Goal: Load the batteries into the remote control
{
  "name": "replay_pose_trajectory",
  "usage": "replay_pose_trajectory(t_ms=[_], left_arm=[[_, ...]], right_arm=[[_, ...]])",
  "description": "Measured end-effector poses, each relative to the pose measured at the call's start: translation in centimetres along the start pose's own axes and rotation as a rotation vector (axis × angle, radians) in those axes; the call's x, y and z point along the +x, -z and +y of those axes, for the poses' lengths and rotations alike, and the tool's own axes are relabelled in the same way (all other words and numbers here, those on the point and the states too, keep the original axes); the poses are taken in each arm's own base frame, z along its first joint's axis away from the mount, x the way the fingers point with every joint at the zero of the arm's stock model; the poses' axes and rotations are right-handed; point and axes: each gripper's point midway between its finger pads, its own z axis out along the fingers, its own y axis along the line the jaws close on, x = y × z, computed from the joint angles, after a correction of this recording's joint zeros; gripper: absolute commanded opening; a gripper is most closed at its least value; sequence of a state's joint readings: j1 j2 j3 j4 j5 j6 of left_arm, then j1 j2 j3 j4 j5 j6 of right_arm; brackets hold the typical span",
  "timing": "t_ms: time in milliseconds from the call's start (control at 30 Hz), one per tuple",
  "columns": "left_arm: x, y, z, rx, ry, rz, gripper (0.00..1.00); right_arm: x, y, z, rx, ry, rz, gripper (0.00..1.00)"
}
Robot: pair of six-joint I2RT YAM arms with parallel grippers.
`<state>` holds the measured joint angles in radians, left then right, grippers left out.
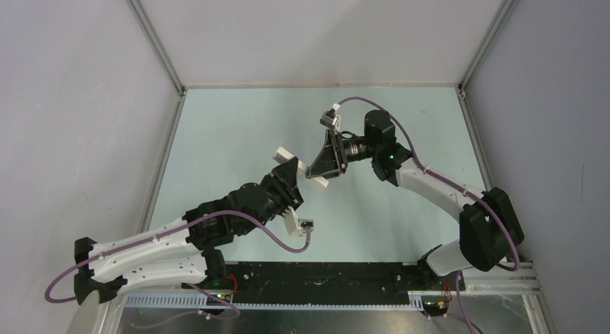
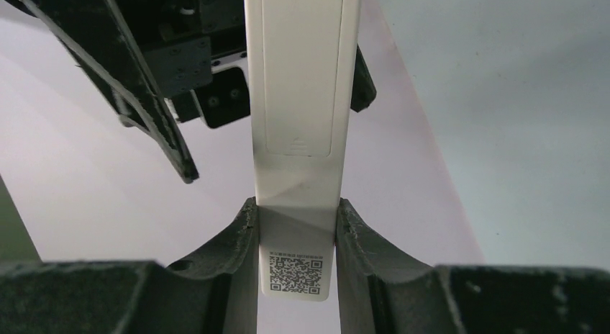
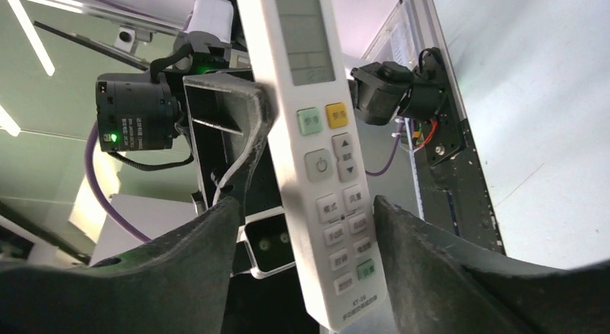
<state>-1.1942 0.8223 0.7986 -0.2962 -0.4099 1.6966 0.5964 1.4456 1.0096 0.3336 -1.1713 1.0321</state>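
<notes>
The remote control (image 2: 298, 96) is a slim white bar held up off the table between both arms. My left gripper (image 2: 296, 208) is shut on its end with the QR label, the back face toward that camera. In the right wrist view its button face (image 3: 324, 168) shows, the lower end lying between the fingers of my right gripper (image 3: 306, 204). The right finger is at its edge, while a gap remains on the left side. From above, the remote control (image 1: 285, 155) meets both the left gripper (image 1: 290, 177) and the right gripper (image 1: 317, 168) mid-table. The batteries are out of view.
A pale green table (image 1: 237, 125) lies below, boxed in by grey walls and an aluminium frame (image 1: 155, 39). The black rail (image 1: 324, 276) with the arm bases runs along the near edge. The left arm's camera housing (image 3: 137, 118) sits on the near side of the remote.
</notes>
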Motion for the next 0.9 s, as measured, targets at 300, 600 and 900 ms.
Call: replay_pose_trajectory(t_ms=[300, 600, 900], left_arm=[[0.4, 0.5, 1.8, -0.079, -0.018, 0.016, 0.01], [0.6, 1.0, 3.0, -0.134, -0.009, 0.025, 0.23], [0.4, 0.3, 1.3, -0.090, -0.008, 0.041, 1.00]], right_arm=[[-0.7, -0.6, 1.2, -0.070, -0.070, 0.012, 0.52], [-0.9, -0.7, 2.5, -0.115, -0.070, 0.022, 0.21], [-0.6, -1.0, 2.1, -0.100, -0.117, 0.029, 0.16]])
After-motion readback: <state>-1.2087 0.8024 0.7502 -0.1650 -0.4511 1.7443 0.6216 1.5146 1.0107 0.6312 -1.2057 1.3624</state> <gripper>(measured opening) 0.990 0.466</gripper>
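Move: The remote control is held in the left gripper near its QR end. Its middle lies about 3 cm to the right gripper's left and 2 cm ahead, roughly level, with its button end already between the right gripper's open fingers. The left fingertips are about 6 cm to the right gripper's left and 4 cm ahead. From the left hand, the remote's middle is some 3 cm right and 2 cm back, and the right fingertips about 6 cm right and 4 cm back. The right fingers close on the sides of the remote near its button end and pinch it, while both hands rise together by about 3 cm; the right hand also edges left about 1 cm and rolls slightly. Once the right grip is set, the left fingers open wide, let go of the QR end, and the left hand sinks back some 2 cm. ##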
